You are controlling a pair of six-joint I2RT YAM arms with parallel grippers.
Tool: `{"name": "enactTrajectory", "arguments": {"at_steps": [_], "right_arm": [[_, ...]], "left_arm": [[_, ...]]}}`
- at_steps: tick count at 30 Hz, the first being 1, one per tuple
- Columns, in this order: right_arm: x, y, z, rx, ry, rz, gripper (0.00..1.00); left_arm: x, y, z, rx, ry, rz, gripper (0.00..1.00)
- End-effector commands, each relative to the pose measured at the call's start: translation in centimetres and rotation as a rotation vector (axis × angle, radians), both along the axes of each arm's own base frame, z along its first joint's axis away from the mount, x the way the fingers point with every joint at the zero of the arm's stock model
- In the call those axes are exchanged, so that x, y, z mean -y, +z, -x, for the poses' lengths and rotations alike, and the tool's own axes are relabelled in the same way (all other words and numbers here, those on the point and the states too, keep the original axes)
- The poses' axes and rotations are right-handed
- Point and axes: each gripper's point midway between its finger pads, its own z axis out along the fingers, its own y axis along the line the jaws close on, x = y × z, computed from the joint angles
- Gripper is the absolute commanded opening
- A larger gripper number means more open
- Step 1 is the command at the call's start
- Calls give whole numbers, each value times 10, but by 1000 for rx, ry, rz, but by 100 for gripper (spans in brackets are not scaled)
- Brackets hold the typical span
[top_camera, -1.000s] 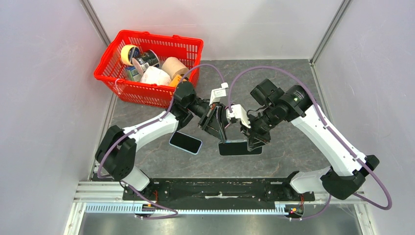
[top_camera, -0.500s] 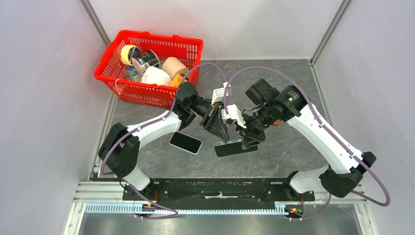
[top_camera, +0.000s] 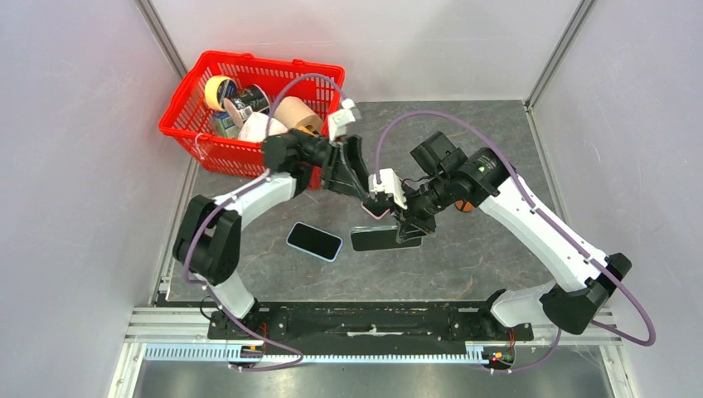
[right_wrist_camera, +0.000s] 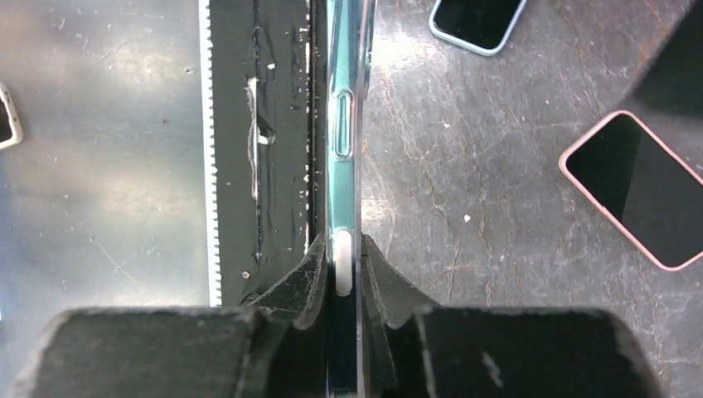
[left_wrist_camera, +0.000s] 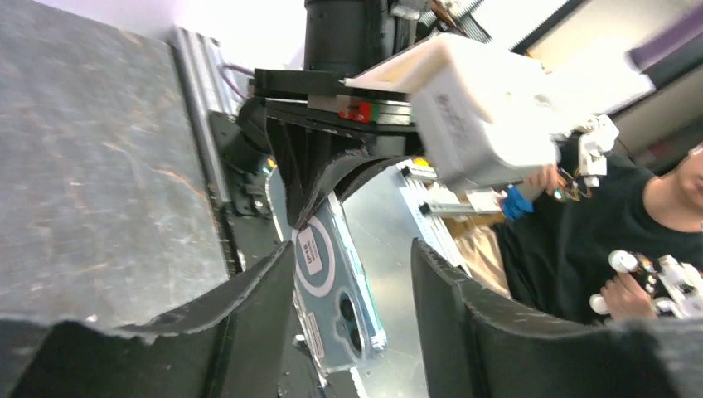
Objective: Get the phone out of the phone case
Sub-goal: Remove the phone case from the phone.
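The phone [top_camera: 385,239] sits in a clear phone case [left_wrist_camera: 336,290] with a white ring and a sticker on its teal back. My right gripper [top_camera: 406,224] is shut on it and holds it above the table, screen up. In the right wrist view the cased phone [right_wrist_camera: 342,124] appears edge-on, pinched between the jaws of the right gripper [right_wrist_camera: 341,249]. My left gripper [top_camera: 355,172] hangs higher, just above the phone, beside the right gripper. In its own view the left gripper [left_wrist_camera: 352,249] is open with the phone still showing between its fingers [left_wrist_camera: 249,323].
A red basket [top_camera: 199,108] with tape rolls and other items stands at the back left. A blue-cased phone [top_camera: 314,241] lies on the table left of the held one. A pink-cased phone [right_wrist_camera: 642,189] lies under the two grippers [top_camera: 377,210].
My left gripper has opened, let go of the cased phone and drawn back up toward the basket. The right gripper has carried the phone a little to the left.
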Motion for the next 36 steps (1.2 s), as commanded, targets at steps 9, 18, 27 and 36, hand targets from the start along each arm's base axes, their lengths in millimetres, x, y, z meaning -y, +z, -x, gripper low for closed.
{"name": "enactTrajectory", "arguments": {"at_steps": [9,18,27,36], "right_arm": [[-13,47,-60,24,-249,-200,0],[-22,77,-83,32,-349,-290,0],[-35,113,-82,-47,-324,-426,0],[-42,110,-79,-138,-278,-446,0]], "left_arm": [[-71,77,-56,-30,423,149,72],[-81,62,-81,52,780,53,78],[-81,50,-70,-61,808,196,81],[-73,57,-46,-5,717,292,79]]}}
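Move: The cased phone, still pinched near its right end by the right hand, has its middle about 5 cm back from the left hand, 4 cm right and 8 cm below. From the right hand that middle is about 4 cm left, level fore and aft and 1 cm lower. On the table about 32 cm below the left hand, the pink phone lies 17 cm ahead and 6 cm right of it, the blue phone 4 cm ahead and 15 cm left. The cased phone rides in the right hand's unchanged pinch about 8 cm forward and 8 cm up, drifting left, its left side tilting up and swinging farther out. The left hand, already off it, opens wider and goes up, forward and left, each about 8 cm, turning some 45 degrees counter-clockwise so its fingers point right, then sinks about 5 cm to the phone's left end; contact can't be seen. ##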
